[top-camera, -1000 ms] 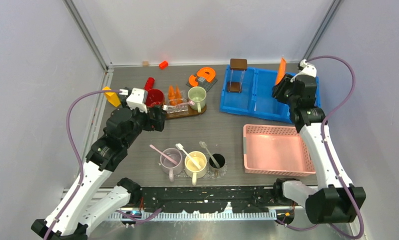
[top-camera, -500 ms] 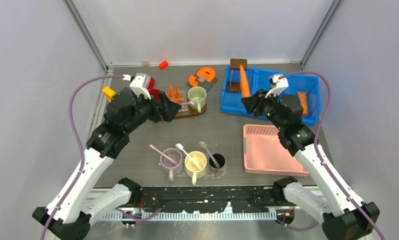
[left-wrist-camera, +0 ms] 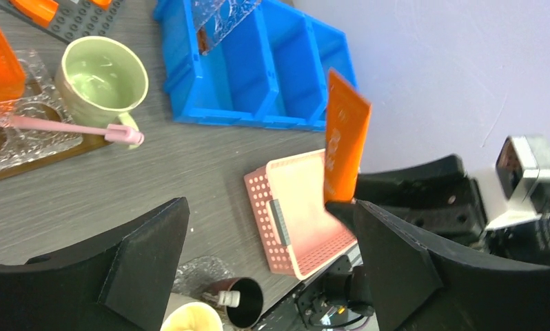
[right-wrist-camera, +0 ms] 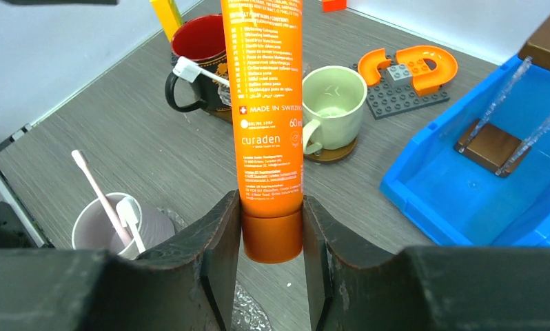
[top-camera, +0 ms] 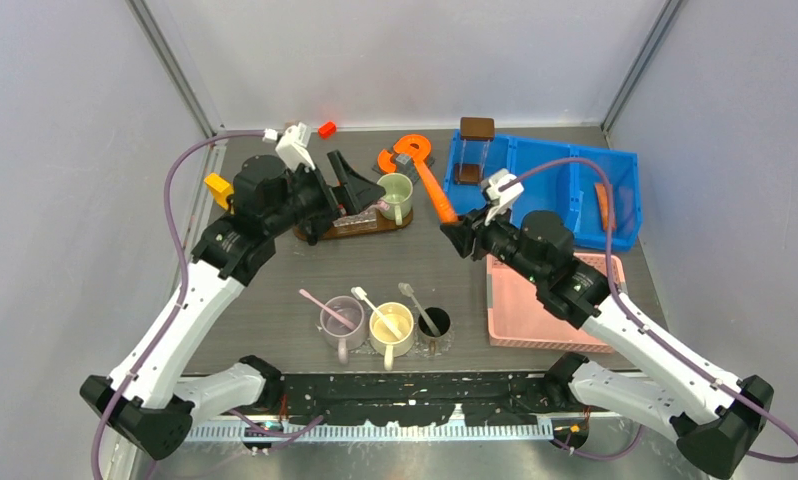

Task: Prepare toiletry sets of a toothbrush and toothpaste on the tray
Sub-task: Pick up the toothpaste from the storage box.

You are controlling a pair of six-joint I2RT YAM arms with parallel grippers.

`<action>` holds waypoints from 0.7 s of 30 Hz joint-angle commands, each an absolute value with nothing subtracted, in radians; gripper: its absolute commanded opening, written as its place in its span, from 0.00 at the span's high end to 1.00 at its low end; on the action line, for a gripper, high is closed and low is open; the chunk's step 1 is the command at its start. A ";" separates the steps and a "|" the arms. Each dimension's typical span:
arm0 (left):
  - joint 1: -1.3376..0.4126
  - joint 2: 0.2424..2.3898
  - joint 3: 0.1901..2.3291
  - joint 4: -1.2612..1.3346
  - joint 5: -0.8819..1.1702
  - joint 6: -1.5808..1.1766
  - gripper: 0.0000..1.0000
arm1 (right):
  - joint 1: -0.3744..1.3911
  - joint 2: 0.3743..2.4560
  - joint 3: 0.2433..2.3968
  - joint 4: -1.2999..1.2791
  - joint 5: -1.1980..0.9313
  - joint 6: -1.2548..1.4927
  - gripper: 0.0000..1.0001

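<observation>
My right gripper (top-camera: 453, 232) (right-wrist-camera: 272, 207) is shut on the cap end of an orange toothpaste (top-camera: 430, 190) (right-wrist-camera: 262, 76) (left-wrist-camera: 344, 141), held above the table between the green mug and the pink perforated tray (top-camera: 550, 300) (left-wrist-camera: 296, 207). Another toothpaste (top-camera: 602, 205) lies in the blue bin, and two stand on the brown board. My left gripper (top-camera: 353, 200) (left-wrist-camera: 269, 207) hangs open and empty above that board. A pink toothbrush (left-wrist-camera: 65, 127) lies on the board. Toothbrushes (top-camera: 320, 300) (top-camera: 370, 298) (top-camera: 415, 303) stand in the front mugs.
The blue bin (top-camera: 535, 175) holds a clear stand with a brown top (top-camera: 475, 140). An orange C-shaped block (top-camera: 407, 152) sits on a grey plate; a small orange cube (top-camera: 326, 129) lies at the back. A green mug (top-camera: 395, 192) and red mug (right-wrist-camera: 200, 41) stand on the board (top-camera: 355, 225).
My right arm has swung left from the blue bin, carrying the toothpaste over the table's middle. My left gripper rose and shifted right over the brown board.
</observation>
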State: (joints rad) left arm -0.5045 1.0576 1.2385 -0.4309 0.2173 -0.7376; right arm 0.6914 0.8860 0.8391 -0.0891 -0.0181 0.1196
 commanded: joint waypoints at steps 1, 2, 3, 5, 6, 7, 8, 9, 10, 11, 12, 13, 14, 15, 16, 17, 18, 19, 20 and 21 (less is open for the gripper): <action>-0.518 1.106 1.317 -0.351 0.251 -0.826 0.07 | 0.775 0.902 0.864 -0.005 0.103 0.016 0.99; -0.520 1.119 1.328 -0.346 0.249 -0.835 0.08 | 0.801 0.911 0.865 -0.005 0.127 -0.003 0.99; -0.521 1.133 1.339 -0.341 0.246 -0.844 0.08 | 0.813 0.915 0.865 -0.005 0.138 -0.026 0.99; -0.527 1.157 1.356 -0.331 0.240 -0.860 0.09 | 0.844 0.927 0.868 -0.005 0.169 -0.052 0.99; -0.530 1.169 1.364 -0.323 0.239 -0.867 0.10 | 0.862 0.935 0.868 -0.005 0.188 -0.060 0.99; -0.536 1.183 1.374 -0.321 0.236 -0.871 0.11 | 0.871 0.938 0.868 -0.005 0.197 -0.073 0.99; -0.541 1.196 1.383 -0.322 0.234 -0.873 0.12 | 0.886 0.945 0.868 -0.005 0.214 -0.080 0.99; -0.545 1.210 1.392 -0.321 0.232 -0.874 0.13 | 0.892 0.948 0.869 -0.004 0.224 -0.092 0.99; -0.549 1.222 1.399 -0.322 0.228 -0.874 0.14 | 0.911 0.953 0.870 -0.004 0.240 -0.098 0.99; -0.553 1.234 1.402 -0.321 0.225 -0.874 0.15 | 0.916 0.956 0.870 -0.005 0.248 -0.109 0.99; -0.556 1.251 1.402 -0.322 0.220 -0.876 0.18 | 0.926 0.960 0.871 -0.005 0.261 -0.114 0.99; -0.559 1.262 1.402 -0.323 0.219 -0.877 0.20 | 0.931 0.962 0.870 -0.005 0.267 -0.122 0.99; -0.561 1.270 1.401 -0.325 0.219 -0.877 0.21 | 0.940 0.963 0.870 -0.005 0.276 -0.125 0.99; -0.564 1.281 1.399 -0.326 0.217 -0.877 0.23 | 0.946 0.964 0.869 -0.005 0.283 -0.130 0.99; -0.566 1.289 1.397 -0.328 0.216 -0.877 0.25 | 0.949 0.964 0.869 -0.004 0.287 -0.132 0.99; -0.568 1.297 1.395 -0.329 0.214 -0.877 0.27 | 0.954 0.966 0.868 -0.004 0.293 -0.137 0.99; -0.570 1.304 1.392 -0.330 0.212 -0.877 0.30 | 0.956 0.966 0.868 -0.005 0.296 -0.139 0.99; -0.571 1.310 1.391 -0.330 0.212 -0.877 0.34 | 0.960 0.967 0.867 -0.005 0.303 -0.144 0.99; -0.573 1.316 1.389 -0.330 0.212 -0.877 0.39 | 0.962 0.968 0.867 -0.005 0.305 -0.145 0.99; -0.574 1.319 1.388 -0.330 0.212 -0.878 0.42 | 0.964 0.969 0.867 -0.005 0.309 -0.149 0.99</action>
State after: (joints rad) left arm -0.5655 1.3144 1.3685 -0.3714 0.2195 -0.8715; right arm 0.9520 0.9714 0.8391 -0.0830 0.2588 -0.1146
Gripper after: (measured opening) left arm 0.632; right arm 0.405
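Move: To the left hand's right, about 12 cm off, 3 cm farther out and a few cm lower, hangs the toothpaste tube, its cap still pinched by the right fingers; the green mug stands some 11 cm ahead of the left hand, 5 cm right and 18 cm below. From the right hand, the tube's middle is 4 cm ahead, 4 cm left and slightly above, and the open left gripper is about 16 cm left, 1 cm ahead and 7 cm higher. Reaching for the tube's flat free end, the left hand travels about 7 cm right and forward, rises slightly, then dips, its wide fingers beginning to close around that end; contact can't be seen. The right hand keeps its pinch on the cap and brings the tube some 3 cm left, nearly as much down and a little back, rolling about 15 degrees with its left side dipping, then holds still. ##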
